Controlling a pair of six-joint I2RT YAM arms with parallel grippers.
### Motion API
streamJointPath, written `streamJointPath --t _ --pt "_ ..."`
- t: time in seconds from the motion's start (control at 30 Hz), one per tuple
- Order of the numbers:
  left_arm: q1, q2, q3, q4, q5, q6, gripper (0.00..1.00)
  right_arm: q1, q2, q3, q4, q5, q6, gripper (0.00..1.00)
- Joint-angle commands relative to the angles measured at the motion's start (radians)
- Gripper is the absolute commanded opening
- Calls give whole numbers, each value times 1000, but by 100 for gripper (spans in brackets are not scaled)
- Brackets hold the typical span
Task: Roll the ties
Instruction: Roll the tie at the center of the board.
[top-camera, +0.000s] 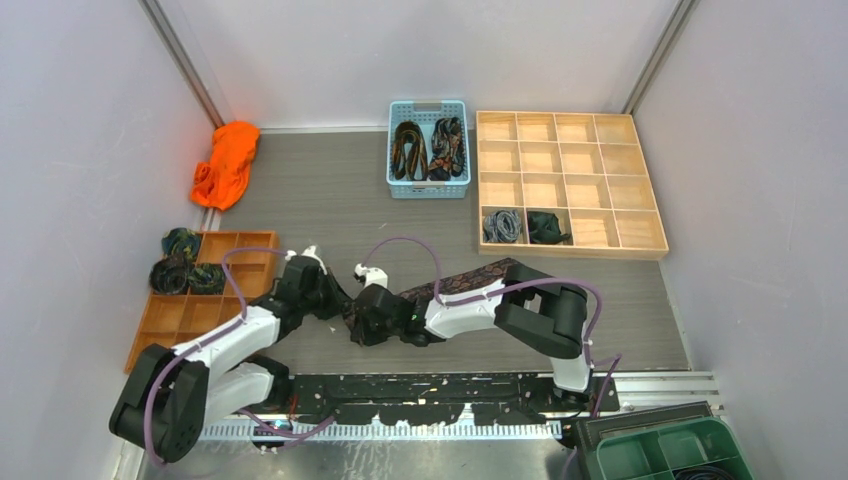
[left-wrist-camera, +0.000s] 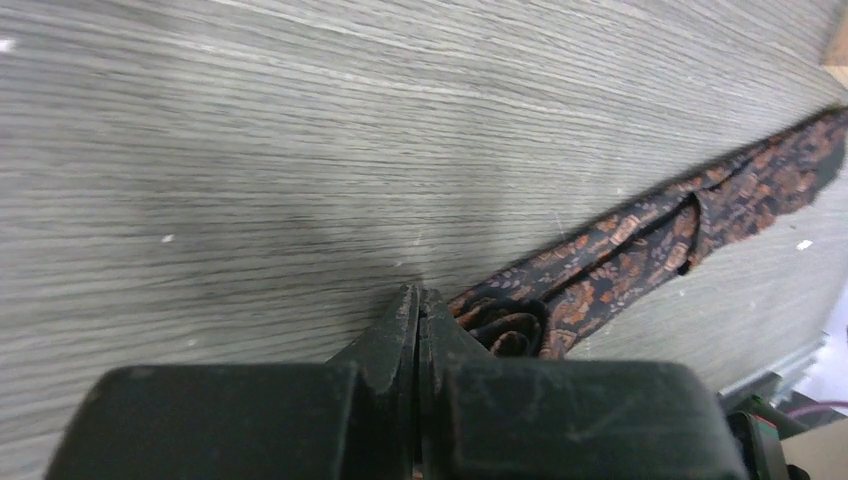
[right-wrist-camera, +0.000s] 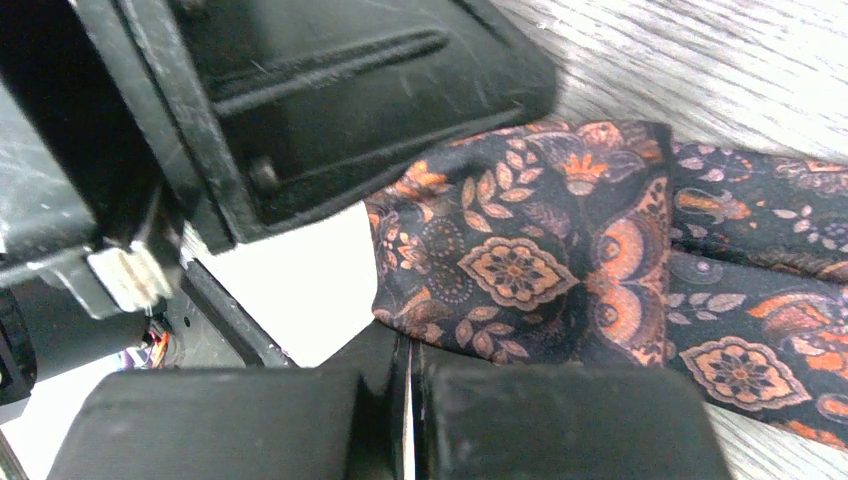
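A brown-maroon paisley tie (top-camera: 470, 278) lies slanted on the table, running from the grippers up to the right. Its near end is a small coil (left-wrist-camera: 512, 335) that touches the right side of my left gripper (left-wrist-camera: 418, 296). That gripper is shut with nothing showing between its fingers, its tips low by the table. My right gripper (right-wrist-camera: 410, 340) is shut, and its tips pinch the edge of the tie's folded wide part (right-wrist-camera: 530, 270). In the top view the left gripper (top-camera: 335, 300) and right gripper (top-camera: 365, 322) meet at the tie's near end.
A blue basket (top-camera: 428, 186) at the back holds unrolled ties. A wooden grid tray (top-camera: 570, 248) at back right holds a grey coil (top-camera: 503, 225) and a green coil (top-camera: 546, 227). An orange tray (top-camera: 200, 318) at left holds several coils. An orange cloth (top-camera: 228, 162) lies at back left. A green bin (top-camera: 668, 450) stands at near right.
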Motion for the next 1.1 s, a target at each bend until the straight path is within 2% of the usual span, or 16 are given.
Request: streamJointPath --t 0.0,0.2,0.23,0.33,0.47,0.53,0.67,0.8,0.93,1.07 --pt "-5 -58 120 -228 -140 31 0 -1 -38 5 -130 48 -56 1" --pt "-5 -235 405 -468 -425 62 0 21 -182 40 -366 153 -110 5" --pt "-5 -271 443 -503 -462 67 0 27 -198 64 -428 182 -120 7" --pt "-5 -390 523 -608 -551 79 0 56 -208 179 -638 296 -154 25" --pt "-5 -555 610 -762 -656 79 0 84 -114 387 -891 416 -197 32" --pt "-5 -628 661 -841 -727 73 0 108 -50 490 -975 465 -233 39" --pt "-5 -720 752 -932 -835 118 0 150 76 672 -1059 526 -293 47" --pt "-5 -724 812 -989 -864 142 0 163 195 817 -1081 535 -348 56" --pt "-5 -729 807 -1008 -863 143 0 162 278 906 -1113 577 -385 60" --pt "-5 -744 769 -995 -859 143 0 162 308 928 -1109 604 -415 64"
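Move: The tie's rolled end sits between the two shut grippers at table level: about 4 cm ahead of the right hand point, and some 3 cm to the right and 2 cm back from the left one. The tie's flat tail runs off to the right, its middle roughly 16 cm right of the right hand and 9 cm ahead. The orange-brown tray's middle is about 24 cm left of the left hand, level with it. Rightward first, the right hand draws about 6 cm low over the table, then rises and arcs back left, its fingers opening past half as they swing from leftward to forward and steeply down, and sinks again some 5 cm towards the rolled end. The left hand, still shut, springs up about 30 cm and off left towards the tray, leaving the roll and tilting up. ##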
